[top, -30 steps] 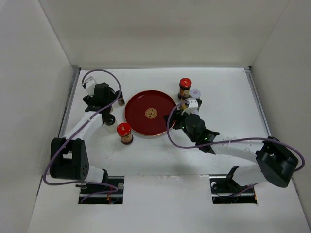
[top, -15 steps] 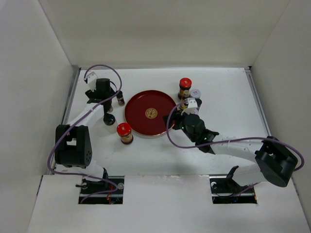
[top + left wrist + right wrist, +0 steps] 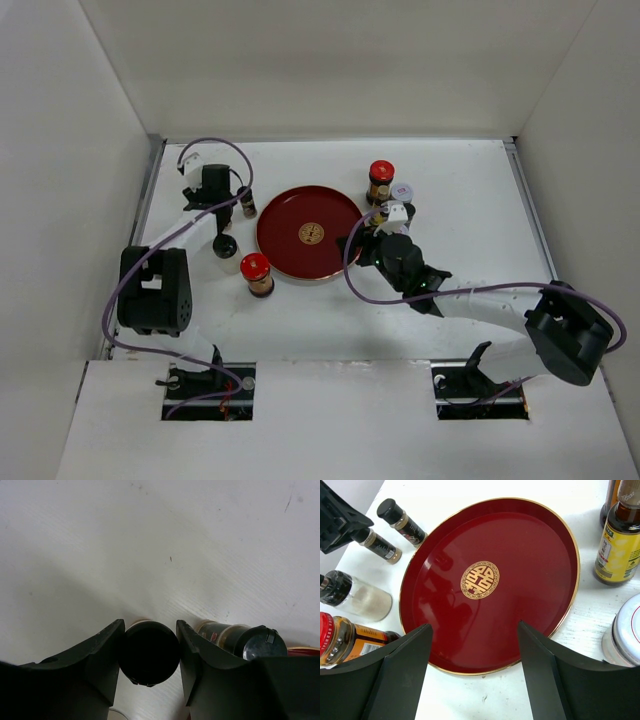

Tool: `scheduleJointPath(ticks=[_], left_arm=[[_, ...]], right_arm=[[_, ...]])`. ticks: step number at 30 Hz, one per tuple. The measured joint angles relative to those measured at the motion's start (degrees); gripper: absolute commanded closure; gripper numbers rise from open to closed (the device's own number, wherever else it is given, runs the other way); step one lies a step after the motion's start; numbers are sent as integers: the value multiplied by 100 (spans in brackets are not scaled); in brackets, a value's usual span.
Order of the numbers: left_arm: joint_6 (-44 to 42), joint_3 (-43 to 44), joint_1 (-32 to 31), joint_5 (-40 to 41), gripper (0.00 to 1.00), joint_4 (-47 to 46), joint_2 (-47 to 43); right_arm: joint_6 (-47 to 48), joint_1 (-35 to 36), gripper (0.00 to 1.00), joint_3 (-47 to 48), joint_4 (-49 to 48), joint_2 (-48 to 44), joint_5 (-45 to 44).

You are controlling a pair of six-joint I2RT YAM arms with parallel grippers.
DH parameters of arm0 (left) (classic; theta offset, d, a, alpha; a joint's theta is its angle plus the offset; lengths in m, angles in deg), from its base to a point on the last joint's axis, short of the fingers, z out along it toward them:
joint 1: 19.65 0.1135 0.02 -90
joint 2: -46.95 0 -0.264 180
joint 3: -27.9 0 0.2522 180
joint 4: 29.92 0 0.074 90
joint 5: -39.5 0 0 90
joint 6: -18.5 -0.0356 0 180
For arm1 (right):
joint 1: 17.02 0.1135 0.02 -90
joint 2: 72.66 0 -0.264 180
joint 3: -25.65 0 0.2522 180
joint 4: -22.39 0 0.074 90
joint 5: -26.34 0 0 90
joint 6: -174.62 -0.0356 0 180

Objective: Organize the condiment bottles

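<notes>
My left gripper (image 3: 150, 630) is shut on the black cap (image 3: 150, 653) of a small dark condiment bottle (image 3: 379, 545) standing left of the round red tray (image 3: 310, 232). A second black-capped bottle (image 3: 231, 637) stands right beside it, outside the jaws. My right gripper (image 3: 474, 630) hangs open over the tray's near rim, holding nothing. Near the tray's left side stand a clear black-capped jar (image 3: 362, 598) and an amber red-lidded bottle (image 3: 257, 273). Right of the tray are a gold-capped bottle with a yellow label (image 3: 618, 542), a white-lidded jar (image 3: 624, 636) and another red-lidded bottle (image 3: 380, 181).
White walls (image 3: 90, 150) close in the table on the left, back and right. The left cluster of bottles sits close to the tray's left rim. The tray (image 3: 520, 545) carries nothing, only its gold emblem (image 3: 479, 580).
My left gripper has shifted slightly back over the small bottles and shut on the black cap. The right arm has stayed where it was.
</notes>
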Motion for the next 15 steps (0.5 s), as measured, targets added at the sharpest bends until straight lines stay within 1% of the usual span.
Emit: scheduleJointPath(ticks=[4, 9, 12, 15], left_arm=[[-28, -37, -13, 188, 69, -37, -404], [-179, 9, -125, 474, 69, -203, -1556], [-302, 315, -448, 575, 69, -317, -1926], [-361, 693, -1062, 564, 69, -492, -1864]], right_arm=[[2, -4, 25, 0, 0, 0, 4], [0, -4, 25, -2, -7, 0, 4], [0, -4, 26, -9, -7, -9, 4], [-9, -31, 28, -61, -13, -85, 2]])
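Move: My left hand already grips the small black-capped bottle standing on the table. The red tray it should go to has its middle about 18 cm to my right, 4 cm back and 7 cm below. The second small bottle stands just 4 cm to the right and 3 cm ahead, and the clear shaker some 9 cm straight back. From my idle right hand, the tray lies roughly 9 cm ahead, 11 cm left and 13 cm down. I keep the small bottle pinched in my left fingers and lift it straight off the table, some 21 cm up, slowly at first and then fast. As it climbs I tip the fingers up about 30 degrees until they point nearly level, and only near the top swing about 6 cm to the right, to the tray's side. ##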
